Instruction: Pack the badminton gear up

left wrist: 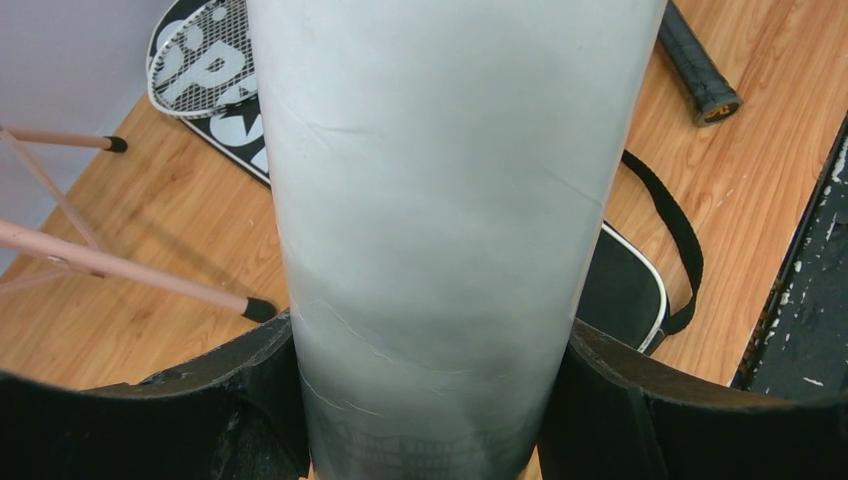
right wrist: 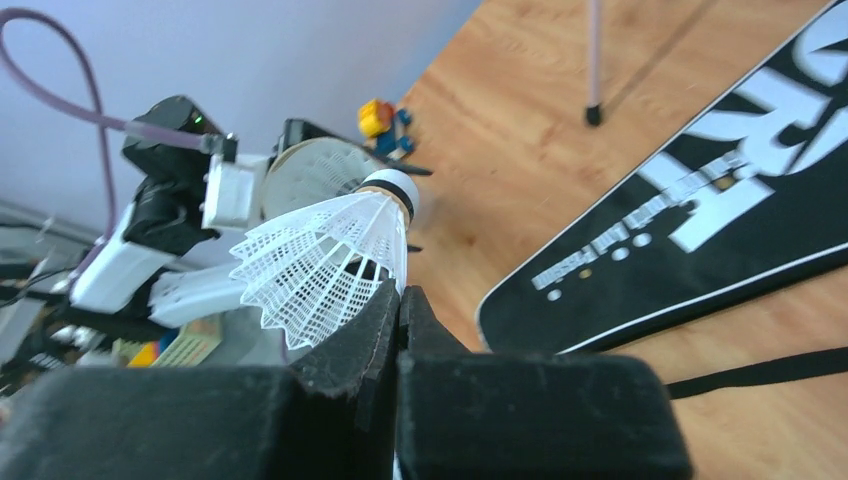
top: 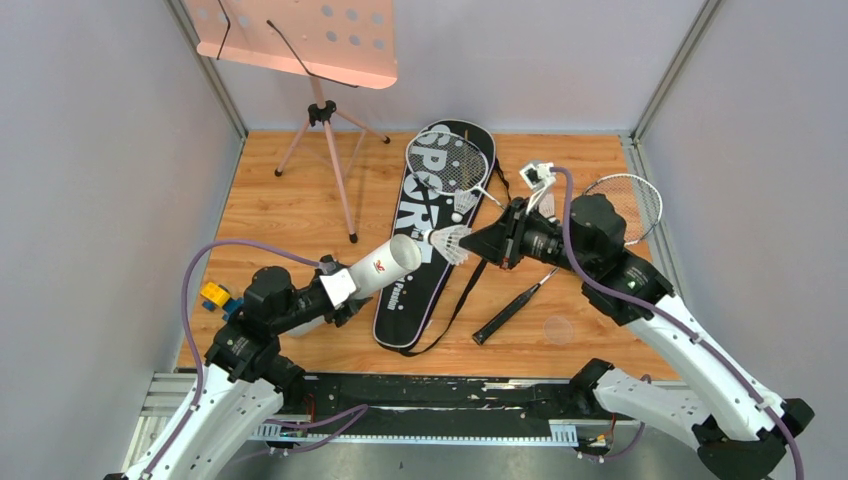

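My left gripper (top: 335, 288) is shut on the long white tube (top: 378, 268) and holds it tilted, its open mouth facing right. The tube fills the left wrist view (left wrist: 440, 200) between the black fingers (left wrist: 250, 390). My right gripper (top: 480, 243) is shut on the skirt of a white shuttlecock (top: 448, 242), whose cork tip points at the tube's mouth, a short gap away. The right wrist view shows the shuttlecock (right wrist: 325, 255) in front of the tube mouth (right wrist: 310, 175). The black SPORT bag (top: 405, 300) lies flat with one racket (top: 448, 163) on it. The second racket (top: 630, 205) lies partly under my right arm.
A pink music stand (top: 310, 40) on tripod legs stands at the back left. A small yellow and blue toy (top: 215, 295) sits by the left arm. A clear round lid (top: 558, 328) lies at the front right. Walls close the sides and back.
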You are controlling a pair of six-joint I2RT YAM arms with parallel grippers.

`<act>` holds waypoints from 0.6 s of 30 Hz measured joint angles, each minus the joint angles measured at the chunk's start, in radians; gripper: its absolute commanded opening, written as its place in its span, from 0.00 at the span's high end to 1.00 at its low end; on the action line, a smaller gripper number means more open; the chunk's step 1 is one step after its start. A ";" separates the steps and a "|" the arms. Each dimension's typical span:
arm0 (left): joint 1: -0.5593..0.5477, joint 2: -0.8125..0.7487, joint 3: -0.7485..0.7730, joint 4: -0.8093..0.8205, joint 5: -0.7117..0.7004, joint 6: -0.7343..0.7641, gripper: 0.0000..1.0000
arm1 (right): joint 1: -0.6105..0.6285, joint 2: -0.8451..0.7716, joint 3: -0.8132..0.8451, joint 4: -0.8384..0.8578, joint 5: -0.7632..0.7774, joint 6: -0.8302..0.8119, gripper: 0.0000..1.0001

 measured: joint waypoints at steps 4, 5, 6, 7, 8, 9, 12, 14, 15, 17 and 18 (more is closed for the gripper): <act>0.000 0.000 0.000 -0.004 0.004 0.001 0.36 | 0.000 0.062 0.030 -0.011 -0.124 0.058 1.00; 0.000 0.000 0.000 -0.004 0.005 0.002 0.36 | 0.000 0.077 0.038 -0.011 -0.149 0.071 1.00; 0.000 0.000 0.000 -0.004 0.006 0.002 0.36 | 0.000 0.094 0.046 -0.011 -0.175 0.083 1.00; 0.000 0.000 0.000 -0.004 0.008 0.003 0.36 | 0.000 0.109 0.053 -0.010 -0.195 0.092 1.00; 0.000 0.000 0.000 -0.004 0.008 0.003 0.36 | 0.000 0.122 0.058 -0.010 -0.211 0.099 1.00; 0.000 0.000 0.000 -0.004 0.010 0.003 0.36 | 0.000 0.139 0.064 -0.010 -0.230 0.106 1.00; 0.000 0.000 0.000 -0.004 0.016 0.003 0.36 | 0.000 0.185 0.069 0.005 -0.274 0.124 0.92; 0.000 0.000 0.000 -0.004 0.022 0.003 0.36 | 0.000 0.214 0.069 0.020 -0.294 0.137 0.83; 0.000 0.000 0.000 -0.004 0.024 0.003 0.36 | 0.000 0.228 0.069 0.026 -0.300 0.143 0.77; 0.000 0.000 0.000 -0.004 0.026 0.003 0.36 | 0.000 0.253 0.069 0.037 -0.305 0.154 0.64; 0.000 0.000 0.000 -0.004 0.026 0.003 0.36 | 0.000 0.261 0.069 0.040 -0.305 0.158 0.60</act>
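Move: The right hand holds a shuttlecock by its skirt, cork pointing at the tube's open mouth, which lies about 12 cm to its left, roughly level fore and aft, and 5 cm lower. On the table nearly 30 cm below, the bag's middle lies some 22 cm ahead and 10 cm left, and the black racket grip 11 cm right and 2 cm back. From the left hand, gripping the tube, that mouth is about 10 cm right, 7 cm ahead and 10 cm up. Leftward by about 5.5 cm, the right hand carries the shuttlecock cork-first to the tube's mouth, easing slightly back at first and then sinking some 2.5 cm, while the wrist swings counter-clockwise and tips down about 15 degrees each. Near the end its fingers begin to part around the skirt, opening about a quarter; the left hand keeps the tube practically still. ##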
